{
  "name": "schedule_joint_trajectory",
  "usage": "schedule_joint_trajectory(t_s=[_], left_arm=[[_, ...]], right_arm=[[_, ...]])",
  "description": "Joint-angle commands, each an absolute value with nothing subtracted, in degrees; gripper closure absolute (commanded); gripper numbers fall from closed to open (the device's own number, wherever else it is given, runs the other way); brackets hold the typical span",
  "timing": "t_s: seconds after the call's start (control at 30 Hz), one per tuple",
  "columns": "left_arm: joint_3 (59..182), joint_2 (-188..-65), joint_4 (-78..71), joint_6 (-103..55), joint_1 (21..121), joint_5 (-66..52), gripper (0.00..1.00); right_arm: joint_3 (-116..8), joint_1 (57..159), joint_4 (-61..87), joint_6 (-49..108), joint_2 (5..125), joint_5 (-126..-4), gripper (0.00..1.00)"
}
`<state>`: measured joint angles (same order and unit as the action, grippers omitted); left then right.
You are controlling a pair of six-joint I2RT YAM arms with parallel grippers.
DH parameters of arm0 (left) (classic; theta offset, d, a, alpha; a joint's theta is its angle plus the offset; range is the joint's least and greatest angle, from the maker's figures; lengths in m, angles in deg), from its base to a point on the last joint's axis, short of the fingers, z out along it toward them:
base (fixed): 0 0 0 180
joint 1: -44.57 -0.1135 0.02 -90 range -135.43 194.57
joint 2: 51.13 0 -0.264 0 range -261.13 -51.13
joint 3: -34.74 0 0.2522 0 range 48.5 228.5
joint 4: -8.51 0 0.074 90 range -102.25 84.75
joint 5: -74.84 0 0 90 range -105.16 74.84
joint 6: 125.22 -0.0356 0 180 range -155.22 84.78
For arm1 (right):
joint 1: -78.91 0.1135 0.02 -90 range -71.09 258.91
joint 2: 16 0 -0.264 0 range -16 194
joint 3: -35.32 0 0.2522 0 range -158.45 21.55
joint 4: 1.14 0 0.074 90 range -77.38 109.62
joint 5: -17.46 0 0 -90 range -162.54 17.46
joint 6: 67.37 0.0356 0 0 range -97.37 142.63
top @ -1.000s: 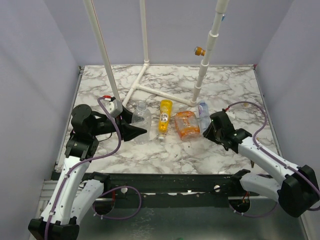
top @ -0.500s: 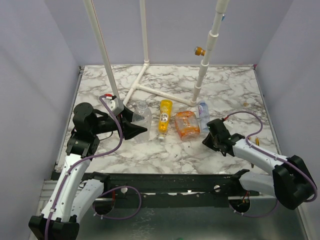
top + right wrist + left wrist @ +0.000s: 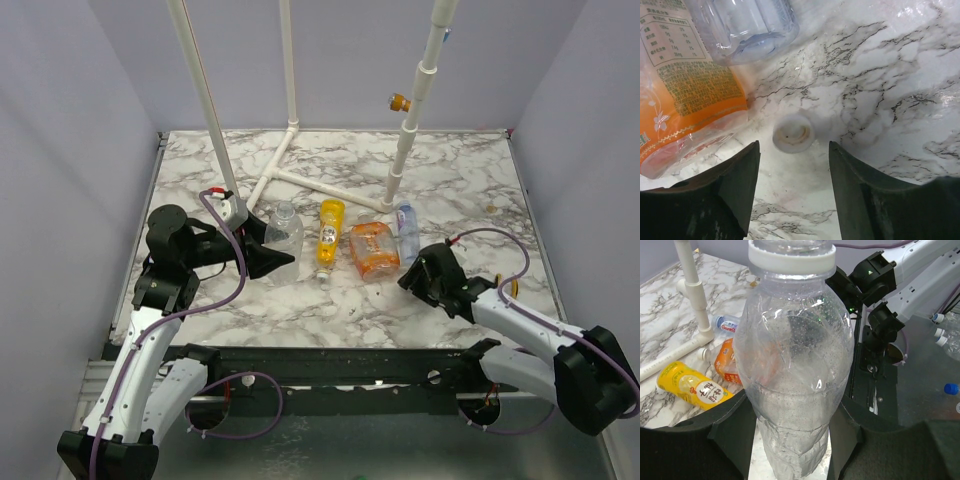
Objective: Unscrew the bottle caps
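My left gripper (image 3: 272,252) (image 3: 790,430) is shut on the small clear bottle (image 3: 285,226) (image 3: 792,355) and holds it upright at the left. The bottle's neck shows a white ring (image 3: 791,259) with bare clear thread above it. A whitish bottle cap (image 3: 793,133) lies hollow side up on the marble, just ahead of my right gripper (image 3: 412,279) (image 3: 792,146), which is open and touches nothing. Lying beside it are the squat orange bottle (image 3: 374,250) (image 3: 685,85) and the clear blue-labelled bottle (image 3: 407,226) (image 3: 745,25). The slender yellow-orange bottle (image 3: 328,238) (image 3: 690,386) lies in the middle.
A white pipe frame (image 3: 290,175) with a yellow-orange knob (image 3: 399,101) stands at the back of the marble table (image 3: 470,180). Purple walls close in the sides. More capped bottles (image 3: 945,335) show at the right edge of the left wrist view.
My right gripper drew back from the bottles toward the near edge and opened, leaving the cap on the marble. The left arm and its bottle stayed put.
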<state>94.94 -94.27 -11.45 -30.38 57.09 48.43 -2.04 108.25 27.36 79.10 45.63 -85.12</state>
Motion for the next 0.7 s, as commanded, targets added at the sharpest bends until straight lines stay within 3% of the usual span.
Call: schedule_joint_trajectory(t_s=[0.0, 0.33, 0.5, 0.67], left_arm=[[95.0, -94.0, -11.8, -31.7, 57.4, 47.7, 0.94], [93.8, -96.4, -11.8, -33.7, 57.4, 46.3, 0.91], [91.5, -96.7, -11.7, -36.3, 57.4, 44.4, 0.92], [89.2, -96.5, -10.4, -38.1, 57.4, 40.9, 0.92]], right_arm=[[-0.9, 108.5, 30.9, 78.0, 43.7, -83.5, 0.37], [-17.2, 108.5, 33.3, 65.3, 43.3, -78.7, 0.24], [-26.8, 108.5, 24.3, 54.7, 44.8, -60.7, 0.19], [-32.3, 109.2, 11.4, 53.9, 50.6, -39.6, 0.16]])
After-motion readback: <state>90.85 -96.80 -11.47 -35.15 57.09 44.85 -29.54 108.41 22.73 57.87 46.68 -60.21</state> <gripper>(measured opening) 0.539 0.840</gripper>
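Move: The clear bottle, held mouth up in the left hand's fingers with its middle roughly 3 cm above that hand's point, stands about 23 cm to the right hand's left, 3 cm back and some 29 cm higher. The loose cap lies just under the right fingertips, 1 cm ahead. From the right hand, the orange bottle is 8 cm ahead and 6 cm left; the blue bottle is 12 cm ahead and 2 cm right; the yellow bottle is 11 cm ahead and 16 cm left. Steeply up, and to its left, the right hand leaves the cap on the table and sweeps towards the held clear bottle, rising some 21 cm with about half as much leftward travel. Its fingers open wider as the wrist tips up and swings counter-clockwise, some 30 degrees. The left hand keeps its grip and, starting a little later, sinks about 4 cm and eases slightly forward. ##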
